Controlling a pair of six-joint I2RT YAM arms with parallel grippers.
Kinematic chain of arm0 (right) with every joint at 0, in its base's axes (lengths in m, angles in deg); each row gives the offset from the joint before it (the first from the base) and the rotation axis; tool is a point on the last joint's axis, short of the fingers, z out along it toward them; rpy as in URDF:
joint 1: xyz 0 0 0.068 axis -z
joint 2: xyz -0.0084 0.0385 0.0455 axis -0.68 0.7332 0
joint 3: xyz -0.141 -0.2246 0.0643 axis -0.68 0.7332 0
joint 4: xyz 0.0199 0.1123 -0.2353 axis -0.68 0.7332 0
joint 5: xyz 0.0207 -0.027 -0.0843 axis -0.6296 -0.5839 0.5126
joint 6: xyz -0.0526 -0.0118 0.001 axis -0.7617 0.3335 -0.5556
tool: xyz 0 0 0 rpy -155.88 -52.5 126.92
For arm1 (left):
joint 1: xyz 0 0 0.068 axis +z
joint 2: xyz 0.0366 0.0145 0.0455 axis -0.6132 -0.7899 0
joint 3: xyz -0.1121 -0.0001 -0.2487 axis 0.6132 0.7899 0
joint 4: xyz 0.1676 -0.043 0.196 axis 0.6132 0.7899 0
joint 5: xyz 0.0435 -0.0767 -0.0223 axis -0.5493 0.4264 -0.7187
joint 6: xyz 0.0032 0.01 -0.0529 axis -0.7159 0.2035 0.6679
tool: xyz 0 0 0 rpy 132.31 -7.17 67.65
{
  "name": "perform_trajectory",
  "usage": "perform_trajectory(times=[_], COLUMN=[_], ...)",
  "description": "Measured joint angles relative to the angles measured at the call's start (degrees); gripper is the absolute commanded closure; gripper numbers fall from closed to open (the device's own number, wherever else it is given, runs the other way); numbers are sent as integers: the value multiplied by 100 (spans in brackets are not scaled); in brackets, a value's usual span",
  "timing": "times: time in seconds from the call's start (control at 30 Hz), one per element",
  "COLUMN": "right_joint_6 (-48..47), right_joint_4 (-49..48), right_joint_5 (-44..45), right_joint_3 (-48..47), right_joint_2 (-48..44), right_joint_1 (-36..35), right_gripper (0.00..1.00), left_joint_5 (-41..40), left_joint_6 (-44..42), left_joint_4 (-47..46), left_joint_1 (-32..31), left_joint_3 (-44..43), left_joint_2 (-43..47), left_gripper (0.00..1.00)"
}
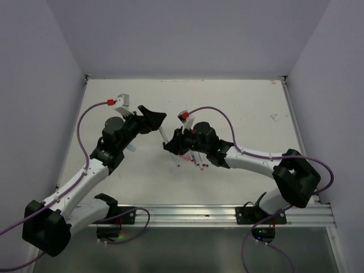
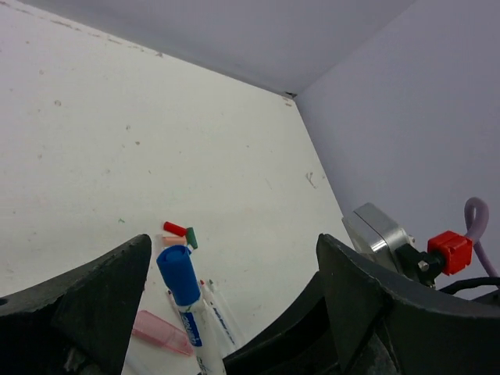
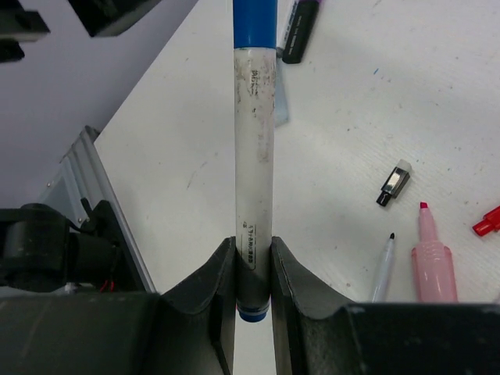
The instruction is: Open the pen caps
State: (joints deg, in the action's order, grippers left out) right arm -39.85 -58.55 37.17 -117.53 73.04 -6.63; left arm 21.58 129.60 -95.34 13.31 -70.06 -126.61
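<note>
My right gripper (image 3: 254, 250) is shut on the rear end of a white pen (image 3: 255, 141) that still wears its blue cap (image 3: 255, 23). In the left wrist view the same blue cap (image 2: 179, 273) points up between the wide-open fingers of my left gripper (image 2: 234, 242), which touch nothing. From above, the left gripper (image 1: 149, 120) and right gripper (image 1: 170, 145) face each other mid-table with the pen (image 1: 162, 136) between them. Loose red (image 2: 175, 228) and green (image 2: 191, 237) caps lie on the table.
On the white table (image 1: 239, 114) under the right arm lie several pens (image 1: 193, 160): an uncapped pink highlighter (image 3: 433, 262), a slim black-tipped pen (image 3: 384, 266), a dark highlighter (image 3: 301, 31), a small black cap (image 3: 393, 182). A red cap lies nearby.
</note>
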Motion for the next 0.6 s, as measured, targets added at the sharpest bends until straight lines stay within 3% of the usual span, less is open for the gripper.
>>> perform_trajectory(times=[0.3,0.6], right_joint_6=[-70,-68], right_joint_4=[-37,-109], right_joint_5=[-238,-251], right_joint_3=[79,160], right_joint_2=[-129,-181], right_joint_1=[0,0], right_gripper=[100,100], left_joint_5=[-55,-76], left_joint_6=[-66,-33], left_joint_4=[258,310], left_joint_1=[0,0], left_joint_3=[-214,-214], left_joint_2=[-509,-511], left_gripper=[24,58])
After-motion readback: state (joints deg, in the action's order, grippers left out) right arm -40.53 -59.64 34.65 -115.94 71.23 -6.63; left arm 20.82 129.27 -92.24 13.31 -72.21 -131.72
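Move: The blue cap, on the upper end of the marker the right hand holds, is about 3 cm below the left hand and 2 cm ahead. From the right hand the cap is roughly 8 cm forward, 3 cm left and 6 cm higher. On the table some 25 cm below the left hand, a black cap lies about 4 cm ahead, the pink highlighter 2 cm back and 10 cm right, and the light blue highlighter 3 cm ahead and 17 cm left. Bring the left gripper a little over 1 cm forward, then sink it about 2.5 cm so its fingers come down on either side of the blue cap, tipping the fingertips down some 5 degrees. Hold there and narrow the wide-open fingers to about half. Keep the right hand's pinch on the marker barrel, easing it back about 1 cm. ##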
